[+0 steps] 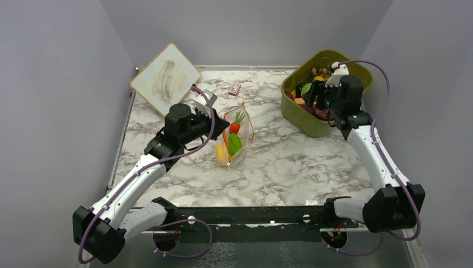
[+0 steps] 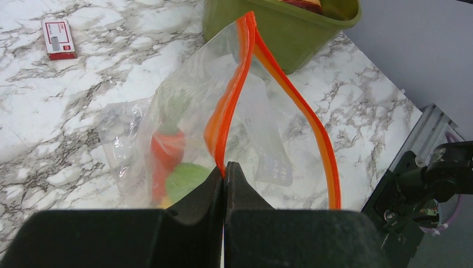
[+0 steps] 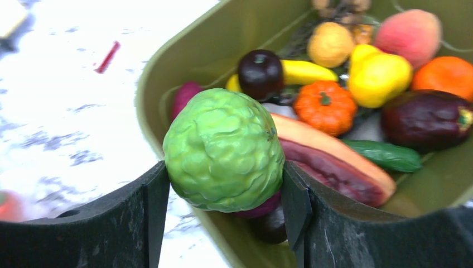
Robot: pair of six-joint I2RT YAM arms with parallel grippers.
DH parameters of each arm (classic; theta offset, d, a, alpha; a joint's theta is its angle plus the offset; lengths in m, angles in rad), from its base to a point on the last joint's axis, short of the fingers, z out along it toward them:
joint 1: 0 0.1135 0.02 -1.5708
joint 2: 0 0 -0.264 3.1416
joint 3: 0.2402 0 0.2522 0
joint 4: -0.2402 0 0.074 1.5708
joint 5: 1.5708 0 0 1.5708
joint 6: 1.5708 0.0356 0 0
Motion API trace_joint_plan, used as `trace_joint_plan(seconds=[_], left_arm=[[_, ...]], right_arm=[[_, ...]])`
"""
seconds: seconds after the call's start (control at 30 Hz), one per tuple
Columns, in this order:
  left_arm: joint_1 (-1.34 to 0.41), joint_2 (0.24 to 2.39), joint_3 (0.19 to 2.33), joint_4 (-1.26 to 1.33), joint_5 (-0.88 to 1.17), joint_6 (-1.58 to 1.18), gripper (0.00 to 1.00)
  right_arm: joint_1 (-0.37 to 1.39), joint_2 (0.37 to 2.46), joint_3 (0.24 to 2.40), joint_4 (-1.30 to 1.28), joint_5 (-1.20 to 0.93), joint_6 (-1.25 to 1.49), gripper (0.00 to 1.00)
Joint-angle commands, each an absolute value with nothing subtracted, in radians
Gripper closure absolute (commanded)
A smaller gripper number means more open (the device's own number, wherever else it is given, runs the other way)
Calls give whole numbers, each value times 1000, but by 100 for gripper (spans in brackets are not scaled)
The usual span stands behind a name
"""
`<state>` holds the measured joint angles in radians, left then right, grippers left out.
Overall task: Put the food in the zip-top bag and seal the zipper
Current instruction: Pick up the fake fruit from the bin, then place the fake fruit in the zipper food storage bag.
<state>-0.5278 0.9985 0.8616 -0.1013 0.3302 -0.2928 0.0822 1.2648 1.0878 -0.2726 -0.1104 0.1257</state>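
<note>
The clear zip-top bag [image 1: 239, 135] [image 2: 184, 111] stands mouth-up mid-table, holding an orange carrot [image 1: 235, 127], a green piece [image 2: 187, 181] and a yellow piece [image 1: 221, 152]. Its orange-red zipper [image 2: 237, 84] gapes open in a loop. My left gripper [image 2: 225, 170] [image 1: 223, 125] is shut on the left side of that zipper strip. My right gripper [image 3: 226, 178] [image 1: 315, 97] is shut on a bumpy green fruit [image 3: 223, 148], which it holds above the olive-green tub [image 3: 184, 67] [image 1: 312, 125]. Several more food pieces lie in the tub: a small orange pumpkin [image 3: 325, 106], a yellow pepper [image 3: 379, 75] and a dark eggplant [image 3: 426, 117].
A small red-white packet [image 1: 234, 89] [image 2: 58, 39] lies on the marble behind the bag. A square board [image 1: 165, 78] leans at the back left corner. Grey walls close in three sides, and a black rail [image 1: 251, 215] runs along the front edge.
</note>
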Motion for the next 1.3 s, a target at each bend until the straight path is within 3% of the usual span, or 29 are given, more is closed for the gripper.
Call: trace_joint_plan(seconds=[0.0,0.23,0.53,1.0,1.27], left_arm=[[-530,977,848,-45,359,-284,100],[-530,989,850,-55,347,-273,100],[-530,991,850,-57,356,-271,100],[-530,992,848,-50,364,-265,100],[-530,983,844,-44,385,-271,100]], right_arm=[[119,1148,1013,-179,-301,204,53],[193,1047,975,-218,-427,262,53],[323,926,889,-70,-604,446,54],[614,1040,982,-9,-565,493,53],[767,1132,1018,-94,-412,413,51]])
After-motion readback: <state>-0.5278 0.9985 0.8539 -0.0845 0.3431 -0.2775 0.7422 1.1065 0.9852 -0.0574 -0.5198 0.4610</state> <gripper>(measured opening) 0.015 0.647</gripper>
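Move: The right hand already holds the green cabbage; the open bag mouth lies about 29 cm to its left, 16 cm back and 6 cm lower. The bin's middle is some 8 cm ahead, 8 cm right and 13 cm below; the small red box is about 10 cm ahead, 32 cm left and 22 cm below. From the left hand, pinching the bag's rim, the mouth's middle is about 5 cm right, 3 cm back and 4 cm below. Right hand carries the gripped cabbage 26 cm left, 20 cm back, rising slightly, swinging counter-clockwise towards the bag mouth. ##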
